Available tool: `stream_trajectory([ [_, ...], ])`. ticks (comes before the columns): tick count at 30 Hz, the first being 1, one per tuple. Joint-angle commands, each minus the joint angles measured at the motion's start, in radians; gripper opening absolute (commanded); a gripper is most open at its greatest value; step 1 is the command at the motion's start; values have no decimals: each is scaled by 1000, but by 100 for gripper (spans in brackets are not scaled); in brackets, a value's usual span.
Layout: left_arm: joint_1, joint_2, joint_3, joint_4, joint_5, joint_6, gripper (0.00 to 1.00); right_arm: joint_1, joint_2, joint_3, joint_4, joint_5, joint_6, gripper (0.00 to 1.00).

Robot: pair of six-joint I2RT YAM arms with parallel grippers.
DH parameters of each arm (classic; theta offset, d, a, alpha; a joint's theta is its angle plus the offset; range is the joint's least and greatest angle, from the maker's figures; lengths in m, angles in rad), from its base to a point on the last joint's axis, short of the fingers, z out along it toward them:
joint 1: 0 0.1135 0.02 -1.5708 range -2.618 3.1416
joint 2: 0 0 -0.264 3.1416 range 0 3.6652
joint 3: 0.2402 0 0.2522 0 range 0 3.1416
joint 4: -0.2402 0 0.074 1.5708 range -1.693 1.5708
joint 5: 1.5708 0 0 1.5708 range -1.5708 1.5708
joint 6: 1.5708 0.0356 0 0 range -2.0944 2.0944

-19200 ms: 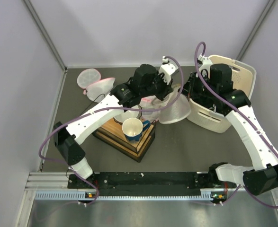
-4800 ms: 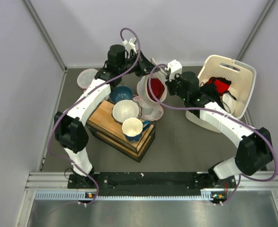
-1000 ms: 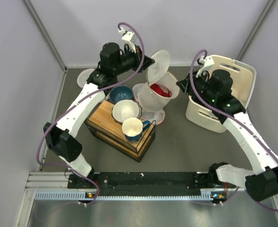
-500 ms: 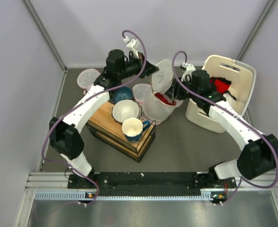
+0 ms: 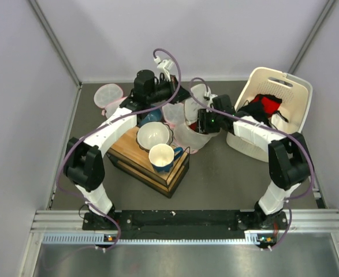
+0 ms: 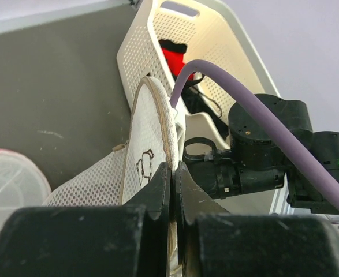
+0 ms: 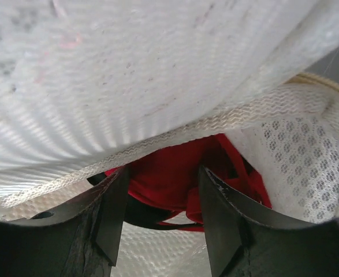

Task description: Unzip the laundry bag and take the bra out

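Observation:
The white mesh laundry bag [image 5: 183, 131] stands open behind the wooden box, its round flap [image 5: 193, 107] lifted. My left gripper [image 5: 182, 96] is shut on the flap's rim; in the left wrist view the gripper [image 6: 173, 167] pinches the rim of the flap [image 6: 152, 124]. The red bra [image 5: 193, 126] lies inside the bag. My right gripper [image 5: 200, 121] reaches into the opening. In the right wrist view this gripper [image 7: 163, 182] is open, with the bra [image 7: 181, 173] between its fingers and the mesh [image 7: 157, 69] above. I cannot tell whether the fingers touch the bra.
A cream perforated basket [image 5: 290, 86] at the right holds red cloth [image 5: 270, 104] and black cloth. A wooden box [image 5: 149, 164] carries a white bowl [image 5: 153, 134], a cup [image 5: 162, 157] and a blue bowl [image 5: 151, 115]. A small pink-trimmed mesh bag [image 5: 109, 94] lies at the back left.
My right gripper has moved left from the basket into the bag's opening. My left gripper has shifted slightly right and lowered the flap, still holding it.

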Motion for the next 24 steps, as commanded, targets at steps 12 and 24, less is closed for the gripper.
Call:
stream_trajectory([
  [12,26,26,-41,85,-19,-5,0,30,118,71,19,29,-8,8],
  [24,72,6,-115,130,-13,-23,0,32,-233,-7,16,-5,-40,0],
])
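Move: The right hand, fingers open, is in the mouth of the laundry bag, with the red bra about 4 cm below, 2 cm ahead and 1 cm left of it. The bag's lid, already pinched by the left hand, stands about 5 cm ahead, 1 cm left and 9 cm up; the laundry basket is roughly 26 cm right and 4 cm ahead, the white bowl some 17 cm left and 4 cm back. From the left hand the bra lies about 5 cm back, 4 cm right and 22 cm below. The right hand sinks about 3 cm deeper into the bag, easing slightly forward, and shuts its wide-open fingers on the red bra, then turns back and draws up some 5 cm and a little back, still shut and still pointing down into the opening. Meanwhile the left hand keeps its pinch on the lid's edge and goes down about 5 cm, drifting forward and to the left, carrying the lid away from the right hand. ##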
